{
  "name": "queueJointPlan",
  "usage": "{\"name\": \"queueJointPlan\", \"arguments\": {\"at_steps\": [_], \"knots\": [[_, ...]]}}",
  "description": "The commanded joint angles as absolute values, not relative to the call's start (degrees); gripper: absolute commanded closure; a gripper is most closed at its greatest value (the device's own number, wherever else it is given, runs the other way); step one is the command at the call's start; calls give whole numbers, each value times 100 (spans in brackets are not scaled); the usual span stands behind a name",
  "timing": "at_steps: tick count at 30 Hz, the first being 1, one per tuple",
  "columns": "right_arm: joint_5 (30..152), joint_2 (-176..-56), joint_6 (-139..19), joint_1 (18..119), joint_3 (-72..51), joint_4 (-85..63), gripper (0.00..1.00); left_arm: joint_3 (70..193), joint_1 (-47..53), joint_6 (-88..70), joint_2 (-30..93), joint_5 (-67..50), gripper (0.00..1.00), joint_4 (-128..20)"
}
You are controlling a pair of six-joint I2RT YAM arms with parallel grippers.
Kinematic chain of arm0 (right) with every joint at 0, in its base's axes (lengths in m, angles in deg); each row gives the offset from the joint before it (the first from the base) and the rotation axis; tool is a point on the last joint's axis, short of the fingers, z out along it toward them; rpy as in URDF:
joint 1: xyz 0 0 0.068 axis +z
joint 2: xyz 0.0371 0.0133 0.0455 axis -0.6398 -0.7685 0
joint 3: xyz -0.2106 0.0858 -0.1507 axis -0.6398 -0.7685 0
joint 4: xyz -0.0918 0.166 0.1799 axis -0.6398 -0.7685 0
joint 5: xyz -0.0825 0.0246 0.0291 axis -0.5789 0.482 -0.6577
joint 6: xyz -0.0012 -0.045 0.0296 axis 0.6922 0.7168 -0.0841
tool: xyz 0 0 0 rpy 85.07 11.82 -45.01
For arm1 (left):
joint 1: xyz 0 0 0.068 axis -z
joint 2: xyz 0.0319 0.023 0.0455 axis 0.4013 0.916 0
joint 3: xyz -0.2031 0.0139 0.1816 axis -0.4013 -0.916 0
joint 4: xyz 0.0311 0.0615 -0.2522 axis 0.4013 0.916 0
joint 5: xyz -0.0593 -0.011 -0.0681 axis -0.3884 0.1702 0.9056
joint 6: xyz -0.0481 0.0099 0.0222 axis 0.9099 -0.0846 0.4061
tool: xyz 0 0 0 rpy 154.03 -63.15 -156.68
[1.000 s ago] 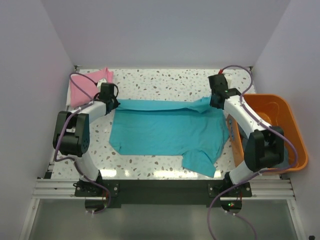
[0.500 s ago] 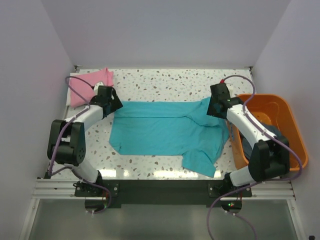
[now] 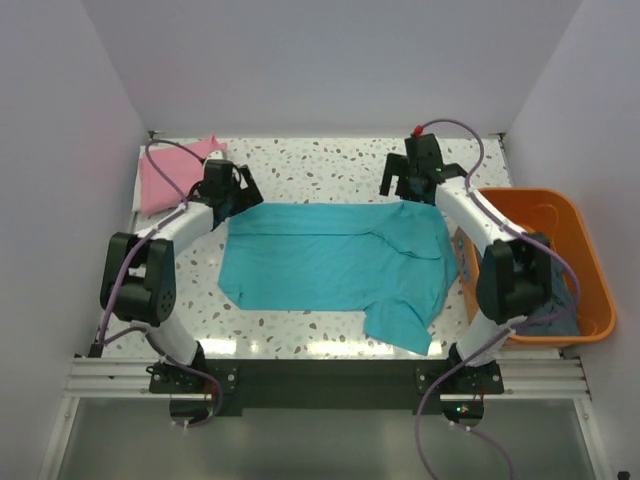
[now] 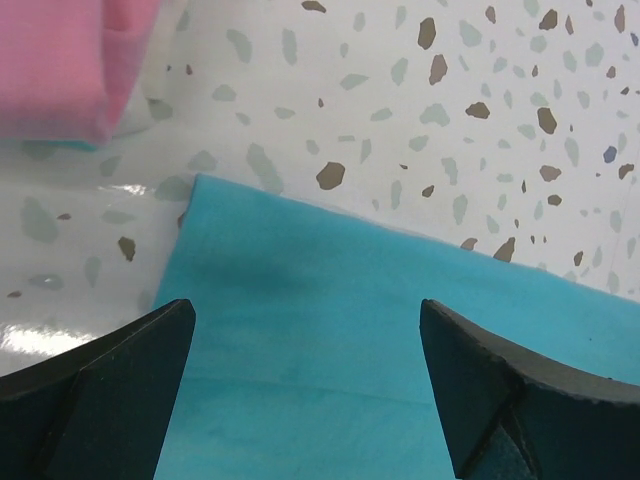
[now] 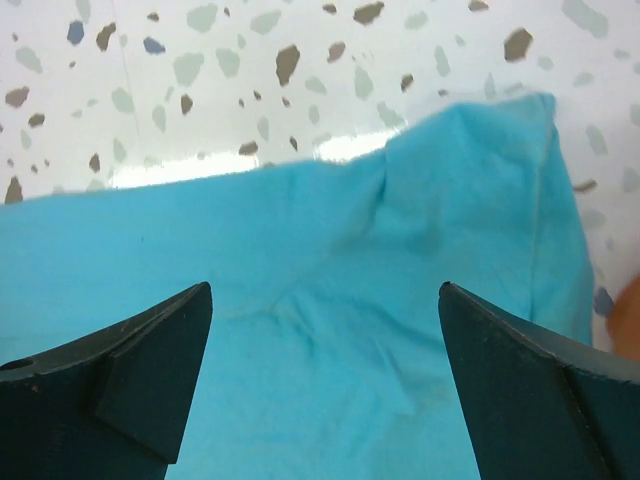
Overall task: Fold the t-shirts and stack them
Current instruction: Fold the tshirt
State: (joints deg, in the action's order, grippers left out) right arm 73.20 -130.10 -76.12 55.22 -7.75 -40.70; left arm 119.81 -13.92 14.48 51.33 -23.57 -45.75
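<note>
A turquoise-teal t-shirt (image 3: 330, 255) lies spread flat in the middle of the table, one sleeve hanging toward the near right. My left gripper (image 3: 240, 190) hovers open over its far left corner (image 4: 330, 330), with nothing between the fingers (image 4: 120, 370). Over the far right corner (image 5: 400, 250) my right gripper (image 3: 405, 180) is also open and empty. A folded pink t-shirt (image 3: 165, 175) rests at the back left (image 4: 60, 60). A dark grey-blue t-shirt (image 3: 562, 300) lies in the tub, partly hidden by the right arm.
An orange plastic tub (image 3: 570, 225) stands at the right edge of the table. White walls close in the back and both sides. Speckled tabletop (image 3: 320, 165) shows beyond the teal shirt's far edge.
Both grippers opened and let go of the teal shirt's far edge, which now lies flat. Both moved toward the far side of the table.
</note>
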Motion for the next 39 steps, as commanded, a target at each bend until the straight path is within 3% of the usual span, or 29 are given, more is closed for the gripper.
{"name": "queueJointPlan", "arguments": {"at_steps": [1,6,19,30,39], "knots": [[7279,-13929,-7619,5525,11,-3974,1,12498,-1382,1287,5724,-2041,0,-4832],[6874,-15133,-7812,5393,847,-4238,1,12772,-1390,1288,6454,-2137,0,-4709],[7331,-16497,-7909,4725,1366,-4019,1,13044,-1592,1498,7183,-2744,0,-4296],[7823,-16455,-7637,4725,1682,-3816,1,14151,-1593,1332,7694,-2780,0,-3953],[7428,-14988,-7259,5119,1455,-4124,1,13617,-1136,1156,6148,-2911,0,-3778]]}}
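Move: The t-shirt's far edge lies about 7 cm ahead of the left hand and 7 cm below it; its far left corner is equally far ahead, some 6 cm to the left. From the right hand the far edge is roughly 9 cm ahead and 13 cm below, with the far right corner level with that edge, about 15 cm right. The pink stack stands some 14 cm ahead and 20 cm left of the left hand. Down and forward go both wide-open hands onto the t-shirt's far strip, the left sinking about 6 cm, the right over 12 cm while veering right and tipping slightly down. Both then slide forward low along the table some 5 cm, pushing the cloth with their open fingertips, and finally start to lift and ease back. ##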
